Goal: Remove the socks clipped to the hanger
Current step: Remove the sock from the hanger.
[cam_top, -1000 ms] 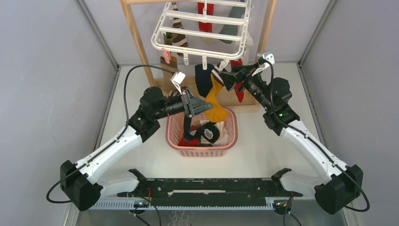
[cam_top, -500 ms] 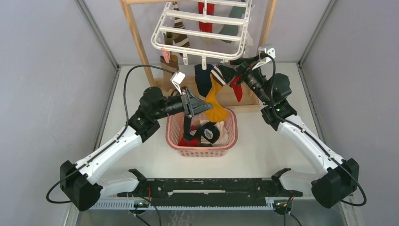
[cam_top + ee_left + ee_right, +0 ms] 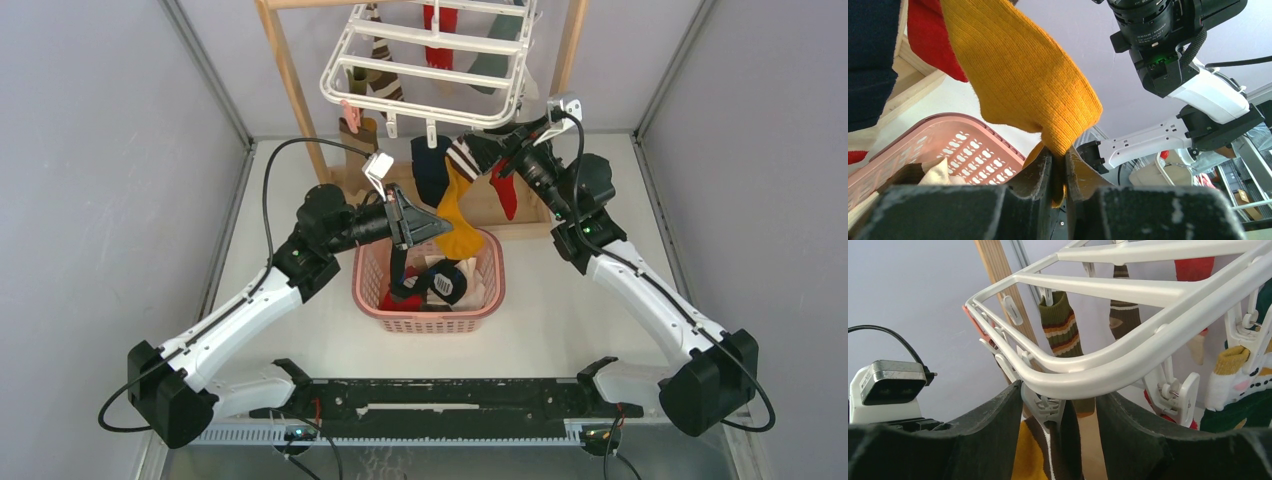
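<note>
The white hanger [image 3: 430, 60] hangs from the wooden rack with socks clipped under it. A mustard-orange sock [image 3: 458, 215] with a brown and white striped cuff hangs from a clip [image 3: 1045, 405] on the hanger's front rail [image 3: 1108, 365]. My left gripper [image 3: 440, 225] is shut on this sock's toe [image 3: 1023, 75], which is pinched between the left fingertips [image 3: 1058, 162] above the basket. My right gripper [image 3: 1060, 400] is open and straddles the clip and the striped cuff [image 3: 1048, 450]. One finger [image 3: 998, 425] touches the clip; a gap remains at the other.
A pink basket [image 3: 370, 275] with several socks in it stands below the hanger. The wooden rack's posts [image 3: 290, 80] stand left and right. A navy sock [image 3: 430, 165], a red sock [image 3: 505, 190] and an olive striped sock [image 3: 1063, 325] also hang clipped nearby.
My right gripper has moved up and left to the front rail, now around the orange sock's clip, and its jaws have narrowed. The left gripper has held still on the sock's toe.
</note>
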Available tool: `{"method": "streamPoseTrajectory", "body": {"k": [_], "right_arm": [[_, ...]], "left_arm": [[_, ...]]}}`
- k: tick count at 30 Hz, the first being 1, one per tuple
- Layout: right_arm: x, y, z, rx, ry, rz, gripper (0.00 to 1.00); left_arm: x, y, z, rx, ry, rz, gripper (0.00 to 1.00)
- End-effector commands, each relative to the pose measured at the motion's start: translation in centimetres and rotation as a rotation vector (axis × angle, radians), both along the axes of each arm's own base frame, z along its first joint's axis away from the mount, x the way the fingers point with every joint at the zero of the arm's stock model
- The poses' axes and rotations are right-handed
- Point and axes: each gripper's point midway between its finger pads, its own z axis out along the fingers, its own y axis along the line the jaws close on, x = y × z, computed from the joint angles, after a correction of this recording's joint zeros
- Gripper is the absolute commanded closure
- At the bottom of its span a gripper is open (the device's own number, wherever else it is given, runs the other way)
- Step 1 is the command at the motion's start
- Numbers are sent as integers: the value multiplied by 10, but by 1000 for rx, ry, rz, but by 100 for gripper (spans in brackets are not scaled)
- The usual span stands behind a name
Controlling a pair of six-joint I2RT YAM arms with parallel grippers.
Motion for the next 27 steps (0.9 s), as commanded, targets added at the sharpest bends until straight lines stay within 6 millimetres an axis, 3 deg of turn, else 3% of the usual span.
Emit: {"method": "streamPoseTrajectory", "body": {"k": [1,7,11,14,16,27], "right_arm": [[-8,-2,41,64,-96,20,40],[-6,2,40,63,-92,34,49],[-6,3,40,64,-93,41,65],[-6,3,39,60,-88,43,71],[-6,3,37,57,-84,43,82],[-6,3,35,53,-71,45,81]], "left_arm": [[-7,4,8,-29,-46,-16,83],[-7,5,8,-26,-46,-15,83],[-7,6,8,-27,-47,-13,82],[-7,6,8,-28,-48,-13,82],[-7,7,8,-27,-48,-14,82],[-11,10,10,-28,-44,-12,82]]}}
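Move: The clip pinching the striped cuff of the yellow sock sits between the right hand's open fingers, barely 1 cm to its left, about 1 cm above and neither ahead nor back. Level with that hand fore and aft, the navy sock hangs about 9 cm left and 7 cm below; a red sock hangs some 4 cm farther out, 6 cm right and 11 cm below. From the left hand, already gripping the yellow sock's foot, the clip is roughly 13 cm ahead, 5 cm right and 8 cm up. The right hand closes its fingers from well open to nearly shut on the clip's levers at the hanger's near right corner, easing only about 1 cm left and up as it does, and keeps them squeezed with the gripper's effort rising. The left hand stays essentially in place, keeping its pinch on the yellow sock's foot above the basket so that the sock is still held when its cuff comes out of the clip. ##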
